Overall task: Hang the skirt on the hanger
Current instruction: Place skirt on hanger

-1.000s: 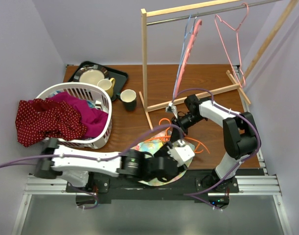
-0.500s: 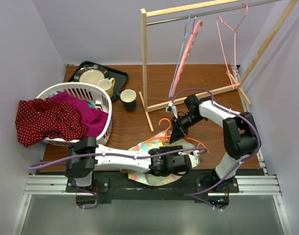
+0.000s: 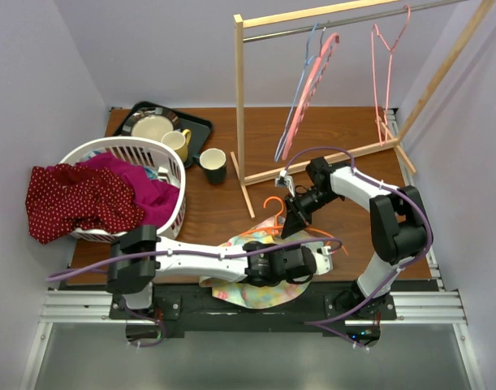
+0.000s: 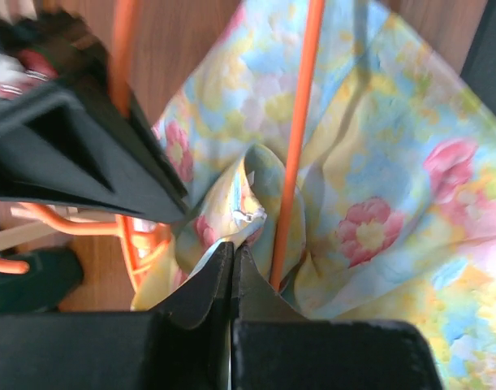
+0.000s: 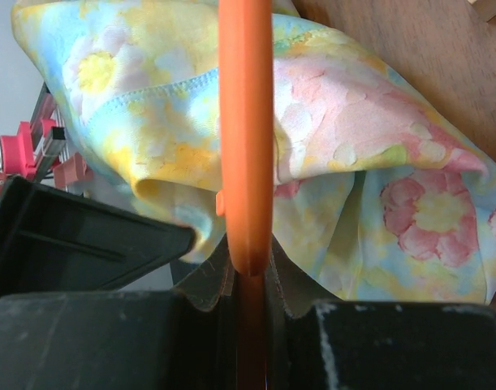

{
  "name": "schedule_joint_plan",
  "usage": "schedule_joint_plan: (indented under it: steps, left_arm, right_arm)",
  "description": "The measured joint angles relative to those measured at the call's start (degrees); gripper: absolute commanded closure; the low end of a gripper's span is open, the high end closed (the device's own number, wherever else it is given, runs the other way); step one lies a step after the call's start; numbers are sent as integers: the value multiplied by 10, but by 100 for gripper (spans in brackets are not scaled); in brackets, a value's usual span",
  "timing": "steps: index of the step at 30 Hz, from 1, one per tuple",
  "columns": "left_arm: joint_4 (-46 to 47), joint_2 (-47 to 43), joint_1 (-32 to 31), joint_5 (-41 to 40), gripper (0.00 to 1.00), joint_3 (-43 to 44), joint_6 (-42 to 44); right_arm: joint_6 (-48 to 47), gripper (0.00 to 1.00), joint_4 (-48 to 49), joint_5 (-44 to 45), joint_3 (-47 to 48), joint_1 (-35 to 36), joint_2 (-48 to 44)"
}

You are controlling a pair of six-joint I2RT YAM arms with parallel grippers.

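The floral skirt (image 3: 231,294) lies bunched at the table's near edge, under the orange hanger (image 3: 271,203). My left gripper (image 3: 314,262) is low over the cloth. In the left wrist view its jaws (image 4: 232,249) are pressed together on a raised fold of the skirt (image 4: 394,162), right beside the hanger's orange bar (image 4: 300,122). My right gripper (image 3: 293,219) is shut on the hanger. In the right wrist view the orange bar (image 5: 245,122) runs straight out from between the fingers (image 5: 249,268), across the skirt (image 5: 377,162).
A white laundry basket (image 3: 126,146) with magenta and red clothes stands at the left. Behind it are a black tray (image 3: 200,126) with a plate and mug, and a dark cup (image 3: 213,165). The wooden rack (image 3: 239,106) carries pink and blue hangers (image 3: 308,85).
My left arm has come down to the skirt and its gripper has gone from open to shut on a fold. The right gripper has stayed put. The hangers on the rack are swaying.
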Motion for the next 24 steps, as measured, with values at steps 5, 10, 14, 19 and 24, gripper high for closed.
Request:
schedule_joint_plan:
  steps: [5, 10, 14, 19, 24]
  left_arm:
    - [34, -63, 7, 37, 100, 0, -6]
    - [57, -120, 10, 58, 100, 1, -19]
    - [76, -148, 12, 88, 100, 1, -29]
    - [105, -177, 13, 114, 100, 1, -35]
    - [113, -185, 14, 125, 100, 11, -35]
  right_arm:
    - [-22, 100, -18, -7, 0, 0, 0]
    - [-46, 100, -46, -12, 1, 1, -3]
    - [-54, 100, -55, -12, 1, 4, -25]
    - [-59, 100, -64, -7, 1, 11, -70]
    - [-62, 100, -71, 11, 1, 35, -120]
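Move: The left hand has the skirt's edge pinched beside the orange hanger: the hanger's right end lies about 12 cm to this hand's right, level with it fore and aft and roughly at its height, and the hanger's neck about 4 cm ahead and 4 cm left. The loose body of the skirt spreads some 8 cm back, 8 cm left and 5 cm lower. From the right hand, already gripping the neck, the pinched edge is about 4 cm back and 4 cm right, at much the same height. Keeping its pinch on the skirt's edge, the left hand pulls it almost straight up by about 15 cm, away from the hanger's neck, while it rolls some 30 degrees so that its fingers swing from steeply down to pointing mostly to the right. The right hand keeps hold of the hanger's neck, first easing back towards the robot and then also rising, about 5 cm up and 3 cm back in all, its fingers tipping up slightly. ##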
